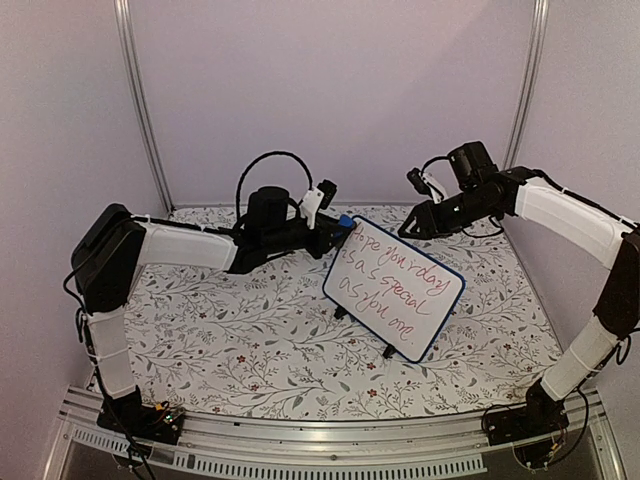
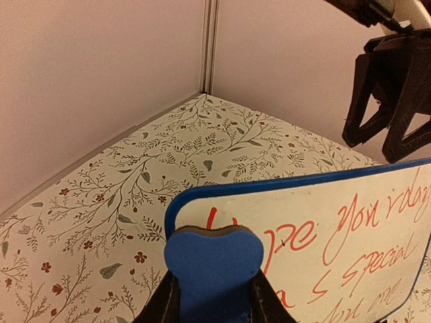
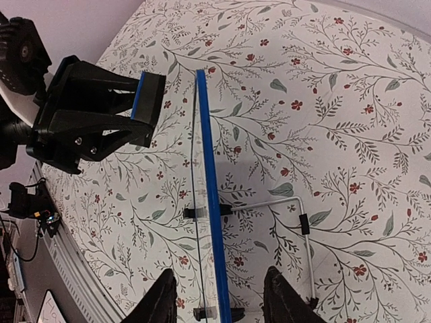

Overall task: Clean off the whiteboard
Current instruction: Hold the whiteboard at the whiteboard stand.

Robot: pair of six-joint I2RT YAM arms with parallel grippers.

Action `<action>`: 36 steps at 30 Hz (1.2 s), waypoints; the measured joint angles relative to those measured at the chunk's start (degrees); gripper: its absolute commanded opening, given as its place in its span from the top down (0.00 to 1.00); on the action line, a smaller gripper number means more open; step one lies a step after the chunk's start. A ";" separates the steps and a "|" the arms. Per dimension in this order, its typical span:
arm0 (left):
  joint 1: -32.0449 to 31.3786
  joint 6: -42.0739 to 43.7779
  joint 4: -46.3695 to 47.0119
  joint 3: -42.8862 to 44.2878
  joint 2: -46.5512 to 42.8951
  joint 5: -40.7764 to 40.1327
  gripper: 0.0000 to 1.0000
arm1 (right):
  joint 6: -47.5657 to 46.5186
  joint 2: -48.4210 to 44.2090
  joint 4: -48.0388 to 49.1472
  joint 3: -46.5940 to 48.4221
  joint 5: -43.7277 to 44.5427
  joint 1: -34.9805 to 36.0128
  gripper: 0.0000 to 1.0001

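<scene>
The whiteboard [image 1: 395, 285] stands tilted on the flowered table, blue-framed, with red handwriting on its face [image 2: 350, 222]. My left gripper [image 1: 335, 228] is shut on a blue eraser [image 2: 214, 269], whose dark pad is held just off the board's upper left corner. The right wrist view shows the board edge-on [image 3: 210, 202], with the eraser [image 3: 145, 101] just left of its face. My right gripper [image 3: 219, 296] straddles the board's top edge, one finger on each side with a gap to the frame. From the left wrist, the right gripper [image 2: 390, 101] hangs over the far top edge.
A wire stand [image 3: 306, 229] props the board from behind, and two small black feet [image 1: 340, 313] sit at its lower edge. Pale walls with metal posts [image 1: 140, 100] close the back and sides. An aluminium rail [image 1: 330, 440] runs along the near edge.
</scene>
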 measured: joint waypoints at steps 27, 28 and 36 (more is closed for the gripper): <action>0.00 -0.39 -0.04 0.28 0.39 2.01 1.00 | -1.14 1.01 -0.72 -2.19 -2.64 0.00 0.84; 0.00 -0.39 -0.04 0.46 0.57 2.12 1.00 | -1.16 1.05 -0.76 -2.27 -2.64 0.00 0.85; 0.00 -0.39 -0.48 1.03 1.36 2.82 1.00 | -1.25 1.36 -0.90 -2.45 -2.99 0.02 1.00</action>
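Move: The right hand hovers half open just over the whiteboard's top edge, whose middle is about 2 cm below and 1 cm back. The whiteboard's centre is some 11 cm below, 4 cm back and 2 cm left, and the stand is about 20 cm below, 3 cm back, 1 cm left. The blue eraser is some 13 cm left of the right hand, 5 cm farther out and 3 cm lower. From the left hand, the whiteboard's centre lies 9 cm back, 12 cm right, 8 cm below. The right hand sinks about 2.5 cm onto the whiteboard's top edge, easing back about 1 cm towards the base early on, its wrist nearly still, while its fingers close from half open to shut and pinch the blue rim near the middle, one finger in front and one behind. The left hand keeps its grip on the blue eraser and stays by the board's upper left corner, turning only a few degrees clockwise. ##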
